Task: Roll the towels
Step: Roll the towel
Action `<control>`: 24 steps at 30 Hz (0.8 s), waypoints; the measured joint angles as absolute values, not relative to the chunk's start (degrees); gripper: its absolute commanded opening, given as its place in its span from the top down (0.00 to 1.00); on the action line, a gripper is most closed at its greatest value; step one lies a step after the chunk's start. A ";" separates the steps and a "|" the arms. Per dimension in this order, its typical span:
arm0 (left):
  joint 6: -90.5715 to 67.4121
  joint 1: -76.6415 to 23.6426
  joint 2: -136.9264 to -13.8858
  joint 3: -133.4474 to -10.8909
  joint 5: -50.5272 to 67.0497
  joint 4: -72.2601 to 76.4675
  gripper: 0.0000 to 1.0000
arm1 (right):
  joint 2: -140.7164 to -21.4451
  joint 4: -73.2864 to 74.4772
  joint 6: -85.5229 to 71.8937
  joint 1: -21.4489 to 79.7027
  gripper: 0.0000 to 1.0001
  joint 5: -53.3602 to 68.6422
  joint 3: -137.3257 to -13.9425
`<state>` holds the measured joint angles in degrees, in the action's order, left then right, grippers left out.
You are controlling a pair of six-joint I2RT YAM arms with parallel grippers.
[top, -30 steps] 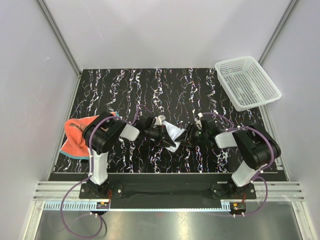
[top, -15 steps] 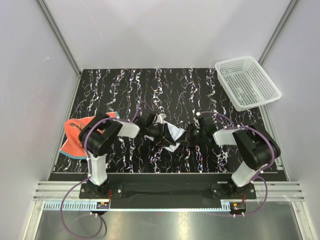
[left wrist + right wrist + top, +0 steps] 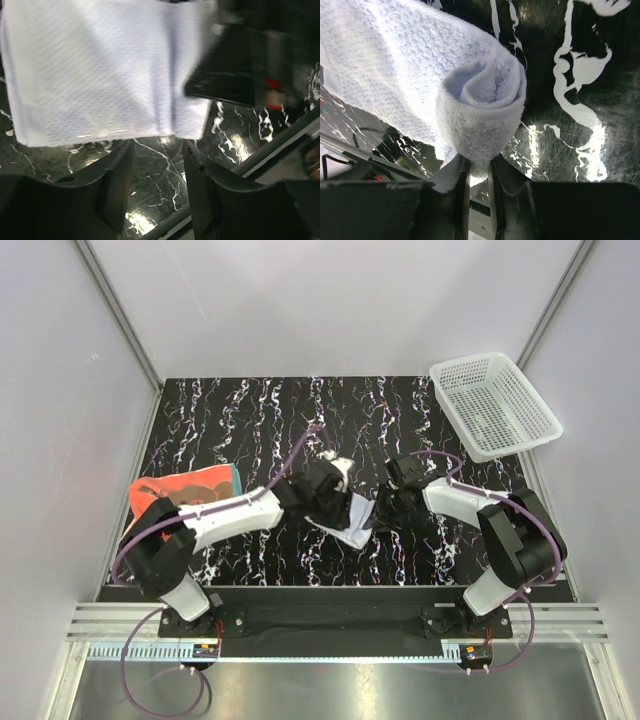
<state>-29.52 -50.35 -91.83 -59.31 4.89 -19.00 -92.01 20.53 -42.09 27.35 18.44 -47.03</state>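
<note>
The white towel (image 3: 352, 522) lies at the table's middle, partly rolled. Its rolled end (image 3: 480, 105) forms a spiral, and my right gripper (image 3: 476, 162) is shut on the lower edge of that roll. In the top view the right gripper (image 3: 378, 515) sits at the towel's right side. The towel's flat part (image 3: 100, 70) spreads just beyond my left gripper (image 3: 157, 150), which is open with only bare table between its fingers. From above, the left gripper (image 3: 328, 502) hovers over the towel's left side. The orange-red towel (image 3: 185, 490) with teal edging lies flat at the left.
A white mesh basket (image 3: 493, 405) stands at the back right corner. The black marbled table (image 3: 250, 420) has a metal rail along its near edge (image 3: 330, 625). The left arm reaches diagonally across the front left of the table.
My left gripper has opened and let go of the white towel, and it has risen and turned above the middle. The right gripper has closed on the towel's rolled end.
</note>
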 measured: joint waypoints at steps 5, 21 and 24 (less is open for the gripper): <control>-24.93 -63.11 -91.00 -61.71 -10.33 -19.79 0.51 | -93.73 24.40 -41.80 28.36 0.93 17.63 -49.56; -22.22 -71.88 -101.21 -64.31 -24.82 -16.84 0.49 | -94.80 27.66 -41.78 28.51 0.93 17.58 -51.33; -22.15 -72.14 -103.50 -65.49 -25.32 -16.36 0.49 | -94.80 27.99 -41.78 28.51 0.94 17.61 -51.40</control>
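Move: The near end of the white towel's roll lies some 3 cm back and 3 cm to the right of the left hand, about 7 cm below it. The towel's flat part spreads from about 2 cm ahead and 3 cm to the left, at the same depth, and the table's front edge is roughly 12 cm straight back. The right hand already pinches the roll; its near end is about 4 cm back and 2 cm to the left of that hand, 1 cm lower. The left hand swings right and back around the near side of the towel, about 5 cm right and 4 cm back, first lifting a centimetre or two and then sinking nearly 5 cm towards the roll's near end beside the right gripper, its fingers staying half open. On the way the wrist turns some 30 degrees so that the fingers slant more forward and less to the right, while the right hand keeps its pinch on the roll and eases back only about 1 cm. ##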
